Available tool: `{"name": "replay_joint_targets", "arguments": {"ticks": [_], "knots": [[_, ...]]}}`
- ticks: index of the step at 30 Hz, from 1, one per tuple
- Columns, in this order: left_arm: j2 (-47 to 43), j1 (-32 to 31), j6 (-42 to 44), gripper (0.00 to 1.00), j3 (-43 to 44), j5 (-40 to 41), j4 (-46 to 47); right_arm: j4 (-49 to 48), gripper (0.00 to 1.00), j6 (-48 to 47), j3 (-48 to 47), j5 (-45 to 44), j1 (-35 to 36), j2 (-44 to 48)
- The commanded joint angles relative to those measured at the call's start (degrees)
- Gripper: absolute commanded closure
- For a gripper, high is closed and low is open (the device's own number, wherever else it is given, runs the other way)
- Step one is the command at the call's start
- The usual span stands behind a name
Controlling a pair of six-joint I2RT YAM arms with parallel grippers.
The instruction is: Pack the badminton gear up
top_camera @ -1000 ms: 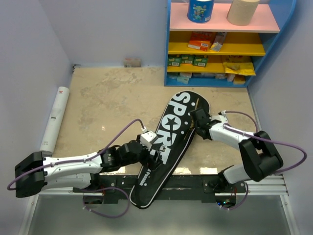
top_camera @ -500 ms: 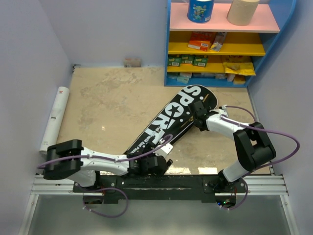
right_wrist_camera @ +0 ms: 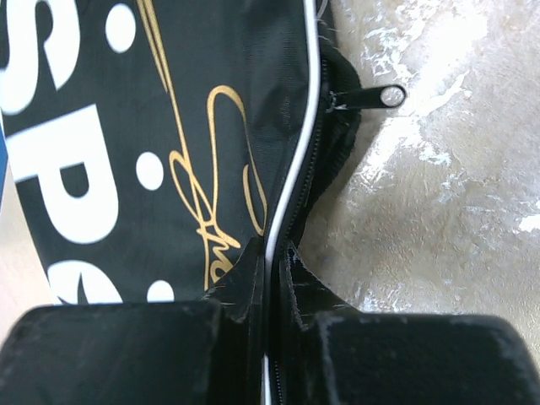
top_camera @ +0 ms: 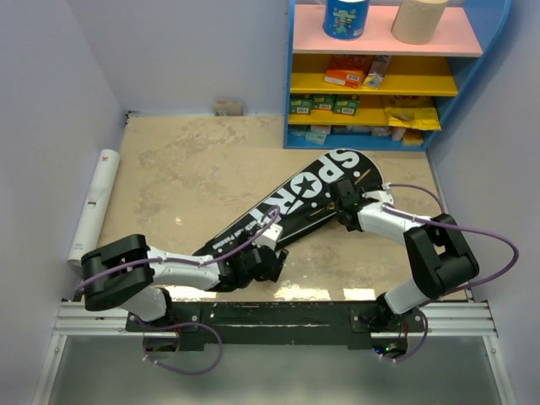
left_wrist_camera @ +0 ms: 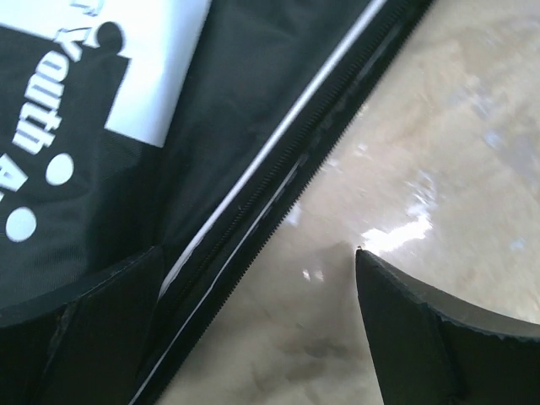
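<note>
The black bag [top_camera: 291, 207] lettered SPORT lies flat and slanted on the beige table [top_camera: 194, 160], wide end toward the shelf. My right gripper [top_camera: 344, 206] is shut on the wide end's near edge; the right wrist view has the fingers pinching the white-piped zip seam [right_wrist_camera: 270, 253] of the bag [right_wrist_camera: 126, 126], with a zip pull [right_wrist_camera: 371, 97] just beyond. My left gripper [top_camera: 267, 264] is open beside the narrow end. In the left wrist view the bag's [left_wrist_camera: 211, 101] zip edge runs past one finger, and the left gripper [left_wrist_camera: 257, 253] holds nothing. A long white tube [top_camera: 93, 207] lies along the left wall.
A blue shelf unit [top_camera: 295, 76] at the back right holds boxes and packets, with a blue-wrapped roll [top_camera: 346, 17] and a beige roll [top_camera: 419, 18] on top. A small box [top_camera: 228, 107] sits against the back wall. Walls close in on the left and right.
The bag has swung from steep to a flatter slant, its narrow end moving left and away from the near edge. The right gripper kept its hold. The left gripper came down beside the narrow end.
</note>
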State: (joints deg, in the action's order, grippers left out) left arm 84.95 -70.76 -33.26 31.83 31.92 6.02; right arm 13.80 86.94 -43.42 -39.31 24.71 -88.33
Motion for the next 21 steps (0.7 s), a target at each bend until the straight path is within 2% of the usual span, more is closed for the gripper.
{"name": "replay_joint_targets", "arguments": {"ticks": [1,9,10,11,13,15,21], "knots": [[0.04,3.96,-0.06,0.00,-2.57,-0.90,-1.62,-3.60,0.92,-8.60,1.58,2.82,-0.19,1.94],[-3.38,9.05,0.12,0.00,-3.18,1.66,-4.09,-3.79,0.72,-18.20,2.99,9.60,-0.19,3.69],[-5.30,9.76,0.38,0.00,-3.70,0.96,-3.22,-3.52,0.64,-20.03,3.25,10.21,-0.19,5.00],[-6.28,11.16,0.47,0.00,-4.32,0.60,-3.30,-3.00,0.61,-21.01,3.43,11.44,-0.19,5.80],[-8.90,12.48,0.82,0.00,-4.67,0.60,-3.38,-1.59,0.49,-23.46,3.25,11.97,-0.10,7.38],[-10.84,14.51,1.79,0.00,-4.50,0.51,-4.00,0.87,0.44,-25.40,2.73,12.85,-0.19,9.75],[-14.28,18.64,4.51,0.00,-4.06,0.42,-4.97,9.39,0.40,-35.58,-0.08,11.28,-0.19,16.08]]}}
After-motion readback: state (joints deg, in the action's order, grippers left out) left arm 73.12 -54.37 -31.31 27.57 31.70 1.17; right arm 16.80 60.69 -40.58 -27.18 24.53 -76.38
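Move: The left hand's open fingers are low at the badminton bag's near edge; the bag's middle is about 12 cm ahead of that hand and 4 cm to its right, and the narrow tail end some 21 cm to its left, level with it. The right hand already pinches the near edge: the bag's middle is roughly 21 cm to its left and 3 cm back, the wide head end about 9 cm ahead and 5 cm right, the shelf front some 16 cm straight ahead. Forward and then mostly leftward, the left hand sweeps about 10 cm with its fingers wide, pushing along the bag's near edge, turning some 15 degrees counter-clockwise and lifting a little at the end. The right hand drifts left a couple of centimetres while its fingers open and let go of the edge, then backs off and rises slightly, turning about 25 degrees counter-clockwise. ##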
